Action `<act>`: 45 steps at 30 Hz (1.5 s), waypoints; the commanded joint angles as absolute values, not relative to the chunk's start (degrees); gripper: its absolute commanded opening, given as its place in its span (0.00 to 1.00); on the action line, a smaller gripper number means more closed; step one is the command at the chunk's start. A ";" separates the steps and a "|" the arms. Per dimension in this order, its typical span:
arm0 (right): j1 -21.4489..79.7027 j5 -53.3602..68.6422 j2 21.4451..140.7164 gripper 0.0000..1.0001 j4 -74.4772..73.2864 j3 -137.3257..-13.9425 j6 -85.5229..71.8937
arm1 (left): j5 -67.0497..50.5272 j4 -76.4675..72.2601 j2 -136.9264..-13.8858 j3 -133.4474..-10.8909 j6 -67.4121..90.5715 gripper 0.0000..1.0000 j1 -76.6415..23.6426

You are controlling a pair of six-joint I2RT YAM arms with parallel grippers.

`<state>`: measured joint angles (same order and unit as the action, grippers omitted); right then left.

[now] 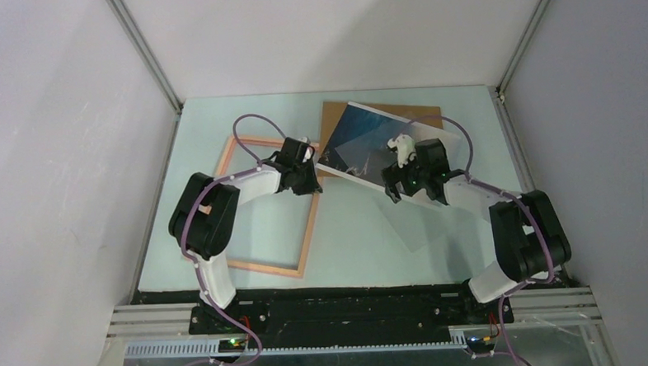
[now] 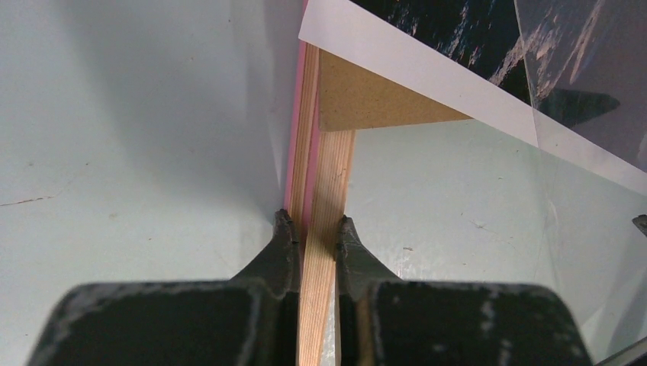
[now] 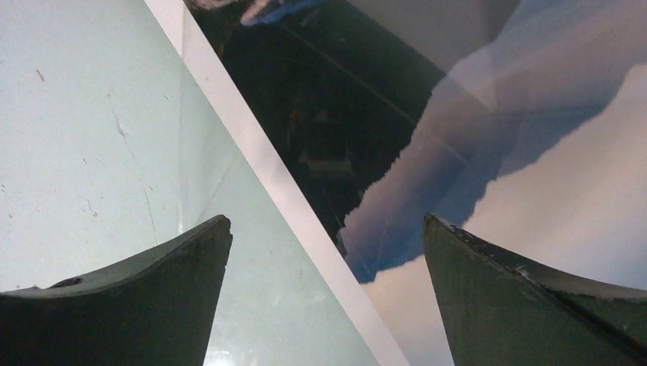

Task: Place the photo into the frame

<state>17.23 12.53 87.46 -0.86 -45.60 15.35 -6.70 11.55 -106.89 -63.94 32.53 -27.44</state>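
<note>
The pink frame (image 1: 310,233) lies flat on the left half of the table. My left gripper (image 1: 311,182) is shut on its right rail near the far corner. In the left wrist view the wooden rail (image 2: 328,175) sits pinched between the two fingers of my left gripper (image 2: 317,229). The photo (image 1: 360,140), a dark seascape with a white border, rests tilted on a brown board (image 1: 338,116) just beyond that corner. My right gripper (image 1: 416,197) stands open over the photo's near edge. In the right wrist view that gripper (image 3: 328,229) spans the photo (image 3: 473,152), touching nothing.
The brown backing board (image 2: 366,95) pokes out under the photo (image 2: 473,38) and touches the frame's corner. A faint clear sheet (image 1: 417,224) seems to lie on the pale green table (image 1: 365,247) near the right arm. Walls close in on three sides.
</note>
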 commanded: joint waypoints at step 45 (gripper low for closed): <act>39.96 -11.45 116.61 0.53 10.40 -70.66 42.12 | -18.88 13.78 -104.58 -60.75 22.83 0.00 -26.81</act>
<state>40.10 -8.38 114.72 5.93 -69.04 40.40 -11.60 11.84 -106.00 -62.89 23.88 -26.72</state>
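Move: The right gripper hangs wide open over the photo's near edge; the photo's middle lies about 12 cm ahead of it, 1 cm left and 5 cm below. The brown board under the photo is centred roughly 16 cm ahead and 2 cm left, and the frame's middle some 29 cm left, level with the hand. From the left gripper, which holds the frame's right bar, the photo's middle is about 10 cm ahead and 16 cm right. Sweep the right gripper some 15 cm left and a little forward along the photo's near edge towards its corner by the frame, lifting slightly before sinking again. Roll it about 40 degrees counter-clockwise and narrow the fingers to just over half open, straddling the edge. Keep the left fingers pinching the frame bar, turning slightly clockwise. ##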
